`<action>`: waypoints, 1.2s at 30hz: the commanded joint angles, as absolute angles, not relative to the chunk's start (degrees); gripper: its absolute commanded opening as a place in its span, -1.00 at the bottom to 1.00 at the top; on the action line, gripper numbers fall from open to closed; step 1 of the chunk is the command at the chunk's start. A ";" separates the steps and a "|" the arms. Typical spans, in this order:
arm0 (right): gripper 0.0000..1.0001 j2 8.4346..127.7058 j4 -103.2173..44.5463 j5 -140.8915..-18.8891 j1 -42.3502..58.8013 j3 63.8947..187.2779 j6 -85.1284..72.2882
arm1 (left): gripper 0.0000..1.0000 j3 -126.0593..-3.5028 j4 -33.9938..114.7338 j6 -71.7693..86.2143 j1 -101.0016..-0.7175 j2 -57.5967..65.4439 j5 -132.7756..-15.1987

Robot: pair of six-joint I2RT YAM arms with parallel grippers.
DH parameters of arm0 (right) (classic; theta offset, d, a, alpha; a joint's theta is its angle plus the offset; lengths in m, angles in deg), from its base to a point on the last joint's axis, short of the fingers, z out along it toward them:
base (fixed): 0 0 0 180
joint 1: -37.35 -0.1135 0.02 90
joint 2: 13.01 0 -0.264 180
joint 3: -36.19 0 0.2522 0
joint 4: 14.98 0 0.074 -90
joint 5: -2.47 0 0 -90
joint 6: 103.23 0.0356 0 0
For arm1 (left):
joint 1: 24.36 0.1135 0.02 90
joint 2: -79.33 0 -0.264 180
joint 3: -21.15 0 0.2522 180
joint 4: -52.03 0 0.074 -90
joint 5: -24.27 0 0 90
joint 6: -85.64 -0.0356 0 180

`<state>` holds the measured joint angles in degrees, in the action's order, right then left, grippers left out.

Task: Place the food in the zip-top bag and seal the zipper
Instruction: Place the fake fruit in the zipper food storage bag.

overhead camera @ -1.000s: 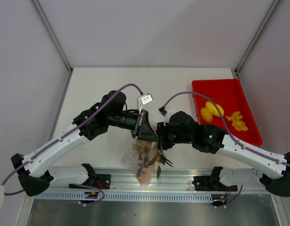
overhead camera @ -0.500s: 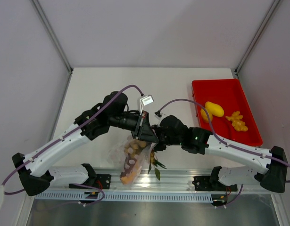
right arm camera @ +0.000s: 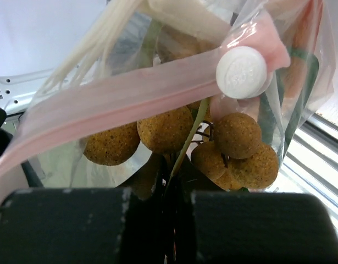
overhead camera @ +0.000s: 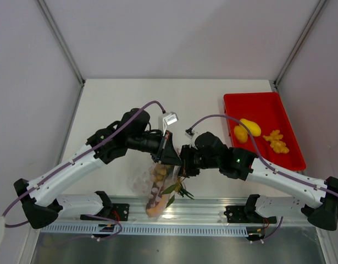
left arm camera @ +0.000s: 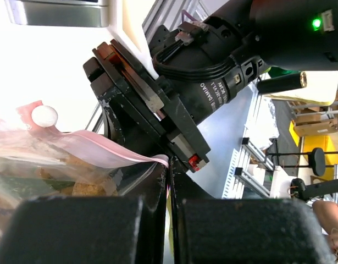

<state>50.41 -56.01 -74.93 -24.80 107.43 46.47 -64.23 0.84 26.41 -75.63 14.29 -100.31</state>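
Observation:
The zip-top bag (overhead camera: 153, 184) hangs off the table between both arms, clear with pink dots. Food fills it: an olive grape bunch (right arm camera: 234, 137), green onion leaves (overhead camera: 178, 190) and an orange-red piece (overhead camera: 154, 209) at the bottom. My left gripper (overhead camera: 170, 155) (left arm camera: 170, 176) is shut on the end of the pink zipper (left arm camera: 103, 149). A white slider (right arm camera: 241, 71) sits on the zipper (right arm camera: 119, 93). My right gripper (overhead camera: 183, 166) (right arm camera: 171, 176) is shut on the green stalk of the bunch, just below the strip.
A red tray (overhead camera: 232, 100) stands at the right with a yellow pepper-like piece (overhead camera: 245, 129) and a yellow lumpy piece (overhead camera: 277, 141) in it. The bag hangs over the metal rail (overhead camera: 212, 212) at the table's near edge.
My right gripper keeps hold of the bunch's stalk beside the left gripper. The hanging bag has swung a little to the left. The left gripper keeps its grip.

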 commanded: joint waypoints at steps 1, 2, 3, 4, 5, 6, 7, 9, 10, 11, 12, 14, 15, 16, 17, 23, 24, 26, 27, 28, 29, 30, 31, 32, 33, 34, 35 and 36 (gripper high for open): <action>-0.91 49.13 -54.32 -74.33 -25.22 109.37 46.79 | -0.99 -66.00 1.52 24.38 -76.04 14.73 -99.73; -0.91 49.30 -53.45 -76.09 -25.75 108.67 47.23 | -0.99 -65.48 2.57 25.69 -76.04 14.73 -101.04; -0.87 49.74 -52.57 -80.11 -27.06 108.14 47.50 | -0.99 -65.21 5.28 26.48 -76.04 14.90 -103.58; -0.82 50.70 -51.34 -81.63 -27.68 107.35 47.58 | -0.99 -64.77 6.70 27.36 -76.04 14.99 -104.74; -0.73 51.49 -49.15 -82.43 -28.12 106.30 47.59 | -0.99 -64.60 7.76 28.50 -76.04 14.99 -105.53; -0.65 52.72 -48.43 -82.69 -28.39 106.12 47.06 | -0.99 -64.59 8.73 28.77 -76.04 14.99 -106.15; -0.63 55.17 -48.34 -82.44 -28.74 106.38 46.45 | -0.99 -65.29 8.39 28.86 -76.13 14.91 -105.98; -0.49 56.94 -50.70 -83.31 -29.44 108.48 44.61 | -0.99 -66.17 6.99 28.25 -75.95 15.17 -103.89; -0.43 57.21 -51.41 -83.92 -30.23 108.92 44.08 | -0.99 -66.44 6.46 27.99 -75.86 15.60 -103.17; -0.27 56.78 -52.63 -83.84 -30.32 109.19 43.55 | -0.99 -66.27 6.10 27.73 -75.60 16.04 -102.56; -0.17 56.25 -53.34 -83.84 -30.50 109.28 42.50 | -0.99 -66.00 6.10 27.72 -75.34 16.40 -101.42; 0.13 53.37 -56.58 -84.89 -30.50 109.37 41.61 | -0.99 -64.61 6.54 28.07 -74.38 17.80 -100.62; 0.23 52.39 -57.99 -85.50 -30.50 110.06 40.91 | -0.99 -64.25 6.97 28.25 -74.11 18.15 -100.53; 0.34 51.42 -59.66 -86.12 -30.50 110.59 39.77 | -0.99 -63.72 8.02 28.42 -73.76 18.42 -100.79; 0.53 49.50 -62.20 -86.56 -30.24 111.03 39.15 | -0.99 -62.32 8.47 28.95 -73.06 19.03 -101.06; 0.71 44.83 -69.85 -85.24 -29.18 115.86 34.67 | -0.99 -60.73 9.53 29.13 -71.04 19.48 -102.02; 0.71 43.86 -70.83 -85.94 -29.18 116.57 34.40 | -0.99 -60.64 9.44 29.13 -70.77 19.56 -102.11; 0.71 42.89 -72.76 -85.95 -29.01 118.23 33.53 | -0.99 -60.64 9.44 28.87 -69.72 19.65 -102.81; 0.71 42.37 -73.03 -85.78 -28.83 118.68 33.35 | -0.99 -60.73 9.26 28.69 -69.54 19.65 -102.90; 0.71 41.58 -73.56 -85.25 -28.66 119.03 33.17 | -0.99 -60.73 9.18 28.60 -69.19 19.56 -102.99; 0.71 41.13 -73.56 -84.55 -28.48 119.56 32.65 | -0.99 -60.73 9.00 28.43 -68.75 19.48 -103.17; 0.71 40.87 -73.56 -83.85 -28.30 119.65 32.47 | -0.99 -60.73 9.00 28.43 -68.57 19.30 -103.43; 0.71 40.52 -74.26 -82.97 -27.95 119.91 32.38 | -0.99 -60.81 9.00 28.25 -68.48 18.87 -103.60; 0.70 40.34 -74.96 -83.14 -27.78 120.87 32.21 | -0.99 -60.99 9.00 28.25 -68.39 18.60 -103.87; 0.69 40.25 -75.84 -83.48 -27.86 121.40 31.77 | -0.99 -60.99 9.09 28.16 -68.39 18.34 -104.31; 0.68 39.73 -77.42 -84.79 -27.69 121.93 31.50 | -0.99 -61.16 9.26 28.08 -68.39 17.90 -104.57; 0.67 39.38 -78.13 -85.68 -27.69 122.54 31.07 | -0.99 -60.99 9.26 28.07 -68.39 17.63 -104.75; 0.66 38.85 -78.66 -86.73 -27.60 123.07 30.80 | -0.99 -60.90 9.26 28.07 -68.39 17.46 -105.01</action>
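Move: The right fingers hold the fruit bunch by its stem at the bag's open mouth, whose middle lies some 3 cm left, 1 cm ahead and 1 cm below. The fruit's brown balls are about 4 cm left, level ahead and 3 cm down; the white zipper slider 4 cm ahead, 4 left, 5 below. From the left hand, pinching the rim, the mouth's middle lies roughly 7 cm below and 2 cm left, level ahead; the balls 9 cm below, 3 left, 1 back. Letting go of the fruit bunch in the bag's mouth, the right fingers spread wide as the hand first dips about 3 cm with a small nudge left, then backs out to the right and up, roughly 10 cm above its lowest point, rolling some 15 degrees. The left hand keeps pinching the rim, dips slightly, then carries it forward, ending about 2 cm farther out and a little left and up. ##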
